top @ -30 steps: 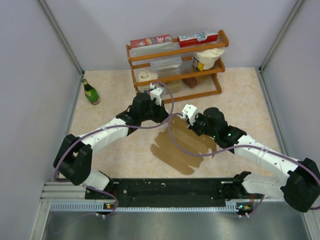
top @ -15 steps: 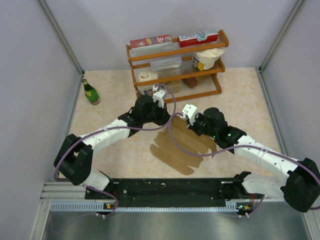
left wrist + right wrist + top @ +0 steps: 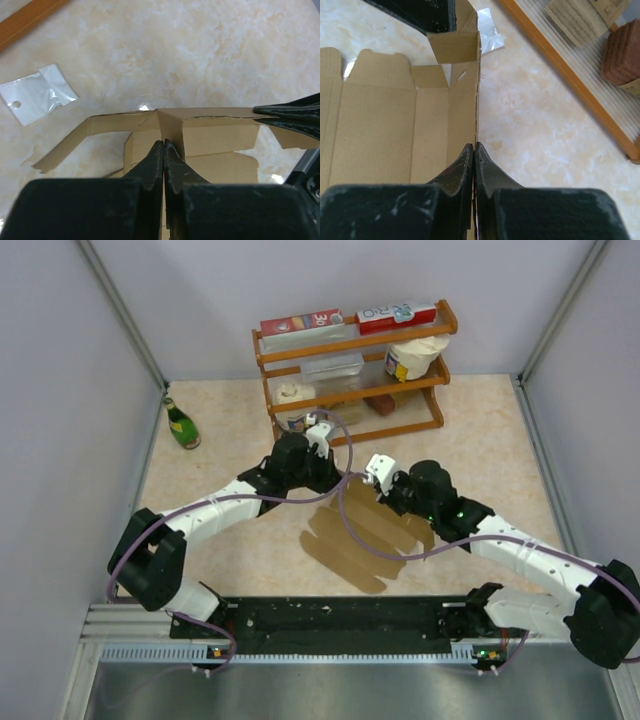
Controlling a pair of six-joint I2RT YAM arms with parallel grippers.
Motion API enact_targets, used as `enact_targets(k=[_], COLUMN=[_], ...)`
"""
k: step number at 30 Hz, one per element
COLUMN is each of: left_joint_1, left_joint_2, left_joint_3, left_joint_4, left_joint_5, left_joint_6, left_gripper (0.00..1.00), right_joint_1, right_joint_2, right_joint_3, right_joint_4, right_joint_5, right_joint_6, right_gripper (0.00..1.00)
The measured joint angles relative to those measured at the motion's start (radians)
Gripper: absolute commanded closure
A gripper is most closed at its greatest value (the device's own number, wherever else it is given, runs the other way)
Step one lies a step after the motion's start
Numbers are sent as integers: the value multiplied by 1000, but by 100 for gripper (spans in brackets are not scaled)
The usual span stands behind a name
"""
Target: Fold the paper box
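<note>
The paper box (image 3: 362,537) is a flat brown die-cut sheet lying mid-table, its far edge lifted. My left gripper (image 3: 338,477) is at the far left corner of the sheet. In the left wrist view its jaws (image 3: 164,143) are shut on an upright flap of the paper box (image 3: 215,140). My right gripper (image 3: 368,486) sits just right of it, and in the right wrist view (image 3: 474,146) it is shut on the raised side edge of the paper box (image 3: 380,125). Each wrist view shows the other gripper's black fingers (image 3: 292,114) at its border.
A wooden rack (image 3: 350,370) with red cartons, a tub and sponges stands at the back; its rail (image 3: 570,85) runs close to my right gripper. A green bottle (image 3: 182,425) stands at the left wall. A clear plastic bag (image 3: 36,95) lies beyond the sheet.
My left gripper has barely moved and stayed closed on the flap. The right gripper has shifted slightly, still pinching its edge.
</note>
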Motion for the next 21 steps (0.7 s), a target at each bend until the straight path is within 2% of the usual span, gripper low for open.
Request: enact_targets(k=[12,21], left_joint_1=[71,119], left_joint_2=[-58,-104], left_joint_3=[0,19], left_joint_4=[-56,-86], left_joint_5=[-123,-175], left_joint_6=[51,86], left_gripper=[100,100], right_joint_1=[0,25], right_joint_2=[-56,-118], right_joint_3=[-103,-216], right_joint_4=[63,183], right_joint_5=[2,9], right_joint_6=[-266,-439], right_gripper=[100,100])
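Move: The small corner tab of the paper box is right at the left gripper's shut fingertips. From there the box body's middle is some 10 cm back, 7 cm to the right and 8 cm below; the plastic bag lies roughly 10 cm ahead, 4 cm left and 10 cm down. The right gripper grips the box's upright panel at its top edge, with the tab about 3 cm ahead and 14 cm left, and the body about 7 cm back, 8 cm left and 8 cm below. Draw the left gripper, fingers kept shut, off the corner tab: go about 9 cm to the left and forward, dipping slightly first and then rising, while its wrist turns a little counter-clockwise. Keep the right gripper pinching the panel edge, roll that wrist some 25 degrees so its left side sinks, and ease the hand a couple of centimetres right and down. ##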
